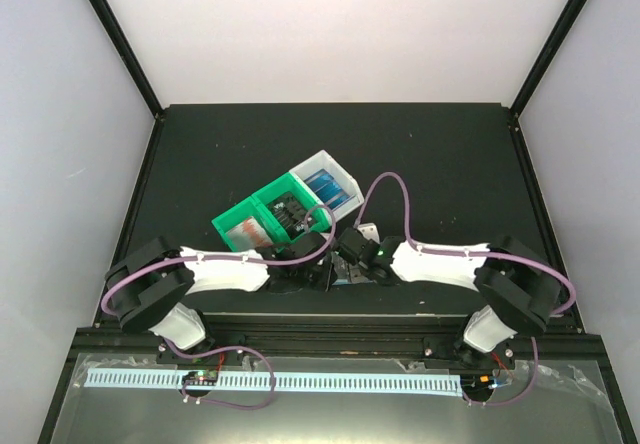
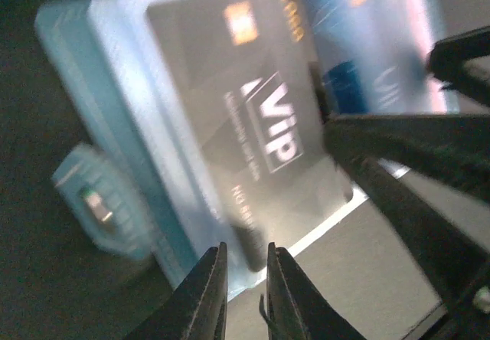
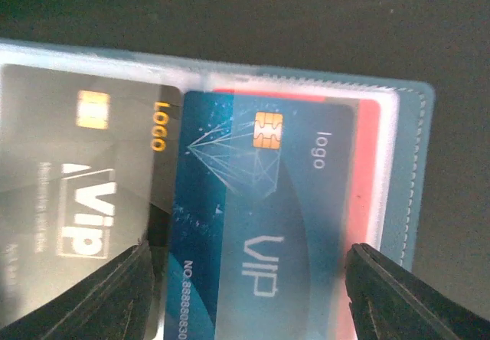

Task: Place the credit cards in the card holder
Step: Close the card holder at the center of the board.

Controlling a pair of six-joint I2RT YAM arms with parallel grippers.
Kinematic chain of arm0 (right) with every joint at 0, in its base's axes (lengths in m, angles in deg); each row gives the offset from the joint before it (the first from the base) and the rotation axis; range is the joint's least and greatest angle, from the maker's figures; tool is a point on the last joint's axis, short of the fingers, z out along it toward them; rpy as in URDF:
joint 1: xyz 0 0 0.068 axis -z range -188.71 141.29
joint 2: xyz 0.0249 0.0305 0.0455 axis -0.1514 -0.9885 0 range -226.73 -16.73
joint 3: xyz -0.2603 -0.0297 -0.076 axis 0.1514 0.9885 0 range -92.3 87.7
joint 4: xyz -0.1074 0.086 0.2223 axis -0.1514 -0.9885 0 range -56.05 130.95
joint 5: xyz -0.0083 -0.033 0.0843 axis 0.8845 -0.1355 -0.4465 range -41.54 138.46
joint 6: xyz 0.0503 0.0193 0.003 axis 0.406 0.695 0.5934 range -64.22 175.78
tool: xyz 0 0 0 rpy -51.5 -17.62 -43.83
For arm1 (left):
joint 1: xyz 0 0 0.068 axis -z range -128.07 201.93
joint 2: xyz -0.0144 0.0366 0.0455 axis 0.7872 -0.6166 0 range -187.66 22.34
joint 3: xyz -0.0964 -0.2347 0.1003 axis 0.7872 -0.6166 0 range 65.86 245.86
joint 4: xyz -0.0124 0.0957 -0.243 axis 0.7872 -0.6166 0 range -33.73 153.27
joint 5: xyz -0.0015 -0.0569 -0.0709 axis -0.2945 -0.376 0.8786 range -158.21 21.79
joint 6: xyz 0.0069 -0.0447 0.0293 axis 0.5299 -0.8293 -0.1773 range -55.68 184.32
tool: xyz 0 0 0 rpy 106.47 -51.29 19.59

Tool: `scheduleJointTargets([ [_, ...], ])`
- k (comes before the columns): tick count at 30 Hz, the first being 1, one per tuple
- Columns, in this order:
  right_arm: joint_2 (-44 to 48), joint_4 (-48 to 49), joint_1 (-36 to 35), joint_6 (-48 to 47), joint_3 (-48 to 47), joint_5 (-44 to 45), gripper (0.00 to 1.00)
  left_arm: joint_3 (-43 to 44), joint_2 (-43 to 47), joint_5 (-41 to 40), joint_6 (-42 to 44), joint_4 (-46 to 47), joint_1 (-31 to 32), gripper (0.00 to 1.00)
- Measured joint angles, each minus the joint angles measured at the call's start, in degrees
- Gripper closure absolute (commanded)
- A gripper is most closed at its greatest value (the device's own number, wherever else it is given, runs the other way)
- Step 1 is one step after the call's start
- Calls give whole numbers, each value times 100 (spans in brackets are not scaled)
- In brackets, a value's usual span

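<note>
The teal card holder (image 3: 409, 171) lies open on the black table, its snap tab (image 2: 99, 202) at the left in the left wrist view. A black VIP credit card (image 2: 253, 118) sits in one clear pocket. A blue credit card (image 3: 268, 217) lies partly in the other pocket, over a red card (image 3: 369, 164). My right gripper (image 3: 249, 302) is open, one finger on each side of the blue card. My left gripper (image 2: 246, 252) is at the black card's near corner, its jaws a narrow gap apart with nothing clearly pinched. In the top view both grippers meet over the holder (image 1: 345, 278).
Two joined green bins (image 1: 262, 220) and a white bin (image 1: 345, 177) stand just behind the grippers. They hold more cards, with blue ones (image 1: 328, 190) in the white bin. The right gripper's dark finger (image 2: 398, 137) crosses the left wrist view.
</note>
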Motion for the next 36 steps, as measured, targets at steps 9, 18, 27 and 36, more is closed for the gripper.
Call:
scheduleJointTargets([
  [9, -463, -247, -92, 107, -210, 435, 30, -476, 4, 63, -417, 553, -52, 84],
  [18, -553, -588, -144, 511, -356, 739, 35, -680, 140, 42, -540, 730, -52, 82],
  [27, 361, -378, -138, 599, 11, 546, 31, -748, 713, 103, -374, 374, -68, 61],
  [36, 1602, 407, -138, 566, 566, -103, 32, -743, 1582, 72, -295, 205, -140, 56],
])
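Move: The open card holder lies flat under both hands, its middle about 4 cm ahead of the left hand, 5 cm to its right and 2 cm below. The black card in its left half is some 4 cm ahead and 2 cm right of that hand; the card tray is about 14 cm ahead and 9 cm left of it. From the right hand, the holder's middle is level, 3 cm left and 2 cm down, with the blue card right beneath. Both hands seem to press briefly on the open holder: the left, fingers nearly shut, sinks 1.5 cm at its near left corner and eases left about 2 cm; the right, fingers still wide, sinks 1 cm over the blue card, edging right. Then both lift some 6 cm, the left opening its fingers partway, the right swinging its fingertips leftward about 20 degrees. ##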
